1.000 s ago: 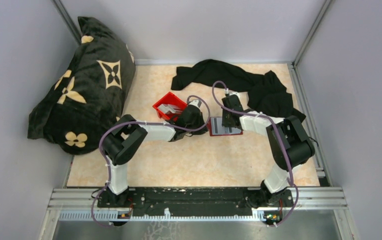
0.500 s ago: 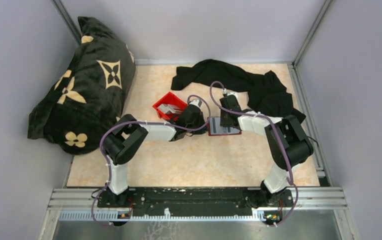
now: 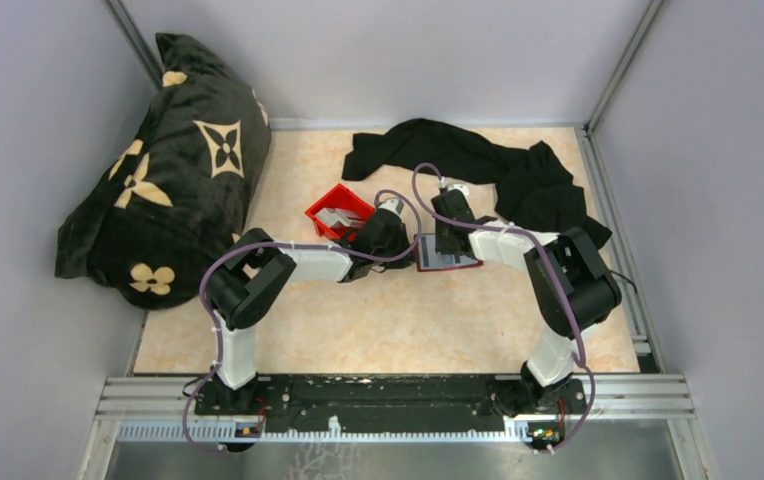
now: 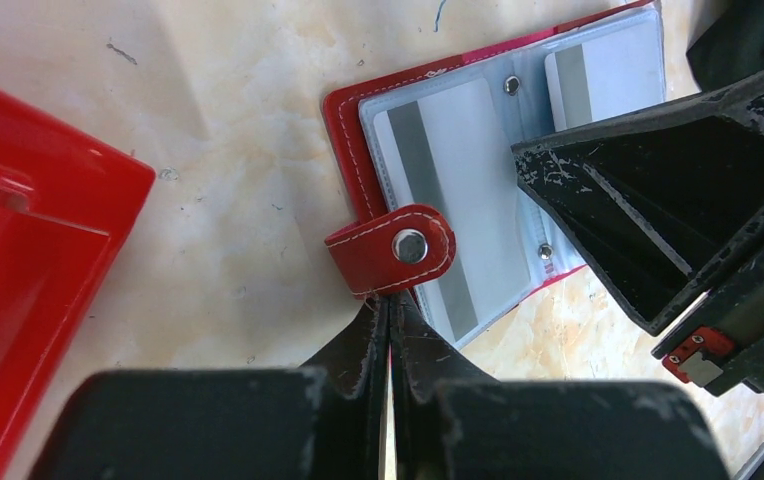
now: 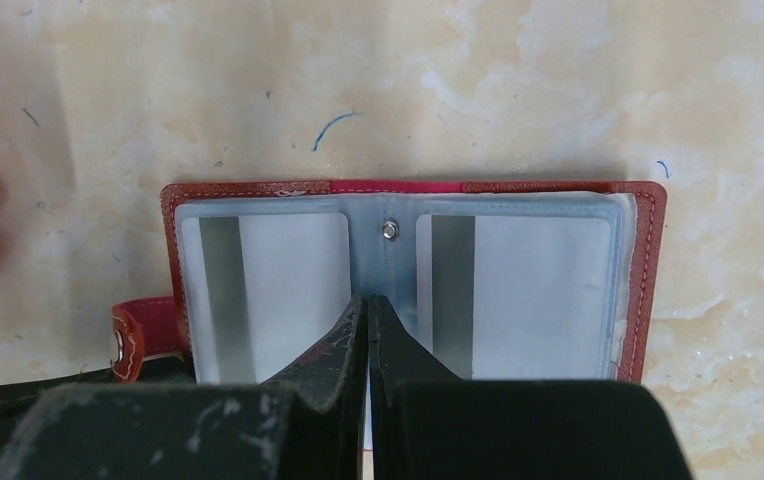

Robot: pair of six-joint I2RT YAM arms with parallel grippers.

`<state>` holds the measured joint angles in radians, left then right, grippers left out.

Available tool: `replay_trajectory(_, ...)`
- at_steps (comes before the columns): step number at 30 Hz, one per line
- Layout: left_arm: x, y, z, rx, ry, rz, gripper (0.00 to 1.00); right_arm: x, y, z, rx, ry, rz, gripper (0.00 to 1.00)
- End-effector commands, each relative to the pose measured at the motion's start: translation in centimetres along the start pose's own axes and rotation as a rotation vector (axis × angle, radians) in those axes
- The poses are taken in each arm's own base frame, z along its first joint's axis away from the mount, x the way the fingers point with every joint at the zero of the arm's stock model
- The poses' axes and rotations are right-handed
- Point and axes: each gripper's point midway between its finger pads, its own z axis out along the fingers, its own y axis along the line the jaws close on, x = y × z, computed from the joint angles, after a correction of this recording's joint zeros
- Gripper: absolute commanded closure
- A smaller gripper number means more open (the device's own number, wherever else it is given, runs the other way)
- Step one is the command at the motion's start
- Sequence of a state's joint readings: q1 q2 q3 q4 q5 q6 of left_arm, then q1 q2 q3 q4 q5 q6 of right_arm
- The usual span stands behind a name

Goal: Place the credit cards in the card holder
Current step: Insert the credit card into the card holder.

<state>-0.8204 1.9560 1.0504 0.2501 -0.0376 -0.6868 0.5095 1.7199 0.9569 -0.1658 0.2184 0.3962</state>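
Observation:
The card holder (image 3: 450,255) lies open on the table, dark red with pale pockets (image 5: 408,186). Two credit cards sit in its pockets, one in the left pocket (image 5: 268,290) and one in the right pocket (image 5: 528,290). In the left wrist view the same cards show at left (image 4: 448,170) and upper right (image 4: 598,80). My left gripper (image 4: 390,300) is shut on the end of the holder's snap strap (image 4: 390,250). My right gripper (image 5: 366,298) is shut with nothing in it, its tips resting on the holder's centre spine between the two cards. More pale cards (image 3: 336,216) lie in the red bin.
A bright red plastic bin (image 3: 338,212) stands just left of the holder, close to my left wrist (image 4: 18,250). A black cloth (image 3: 478,160) is heaped at the back right. A large black patterned pillow (image 3: 158,170) fills the back left corner.
The right arm's wrist has shifted slightly left, and the card holder has slid a little left with it. The left arm has stayed put on the strap.

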Motion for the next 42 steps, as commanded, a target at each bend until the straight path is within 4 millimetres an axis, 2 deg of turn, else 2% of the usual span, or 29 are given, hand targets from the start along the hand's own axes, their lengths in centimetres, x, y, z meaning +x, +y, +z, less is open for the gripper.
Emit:
replay_trajectory(1, 3.3, 3.3, 0.0, -0.108, 0.090, 0.020, 0.94, -0.8, 1.6, -1.1, -0.028, -0.017, 0.003, 1.00)
replay_trajectory(4, 3.3, 3.4, -0.2, -0.113, 0.086, 0.020, 0.94, -1.8, 1.2, -2.0, -0.011, -0.049, 0.005, 0.91)
replay_trajectory(6, 3.4, 3.7, -0.3, -0.120, 0.090, 0.020, 0.94, -3.3, 0.8, -3.5, -0.009, -0.103, 0.017, 0.82)
replay_trajectory(9, 3.5, 3.8, -0.5, -0.125, 0.091, 0.017, 0.93, -4.5, 0.1, -5.0, -0.012, -0.151, 0.044, 0.73)
replay_trajectory(14, 2.7, 3.2, -1.6, -0.115, 0.065, 0.005, 0.87, -6.3, -0.3, -7.4, -0.027, -0.222, 0.046, 0.67)
replay_trajectory(19, 0.1, 1.8, -4.1, -0.093, -0.011, -0.003, 0.70, -8.6, 0.9, -9.3, -0.089, -0.276, -0.002, 0.64)
replay_trajectory(24, -3.1, 0.4, -8.2, -0.079, -0.116, -0.013, 0.61, -11.2, 4.5, -10.5, -0.234, -0.302, -0.083, 0.60)
replay_trajectory(28, -3.8, 0.7, -11.4, -0.091, -0.195, -0.048, 0.59, -13.3, 8.4, -11.4, -0.337, -0.317, -0.156, 0.55)
replay_trajectory(31, -4.0, 1.7, -13.6, -0.119, -0.258, -0.082, 0.58, -14.3, 11.7, -11.1, -0.423, -0.288, -0.193, 0.52)
replay_trajectory(37, -3.9, 4.4, -16.5, -0.195, -0.350, -0.141, 0.57, -14.2, 18.2, -9.3, -0.545, -0.197, -0.310, 0.50)
replay_trajectory(39, -3.9, 5.1, -17.3, -0.210, -0.375, -0.161, 0.56, -14.4, 20.0, -8.9, -0.578, -0.185, -0.333, 0.49)
replay_trajectory(42, -3.5, 6.5, -18.3, -0.231, -0.406, -0.189, 0.49, -14.3, 21.6, -7.9, -0.603, -0.166, -0.349, 0.49)
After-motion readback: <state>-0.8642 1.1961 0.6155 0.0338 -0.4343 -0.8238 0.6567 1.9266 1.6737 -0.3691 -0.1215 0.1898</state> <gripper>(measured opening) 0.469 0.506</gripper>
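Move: From the right hand, the cards standing in the red tray lie about 25 cm to the left and 8 cm ahead, slightly higher; the middle of the red tray is some 23 cm left and 6 cm ahead. The open card holder is right under these fingertips, its middle about 1 cm to their right. From the left hand, the cards are about 18 cm left and 10 cm ahead, the tray's middle 15 cm left and 9 cm ahead, and the holder's middle 8 cm right and 2 cm ahead. Lift the shut right gripper off the card holder's spine, first nearly straight up about 10 cm, then swing it left, slightly forward and higher towards the cards in the red tray, turning counter-clockwise some 30 degrees and opening to half. Soon after the right starts, clear the left gripper from the strap side: left, up and somewhat back to the tray's near side, turning counter-clockwise and opening to nearly half. ##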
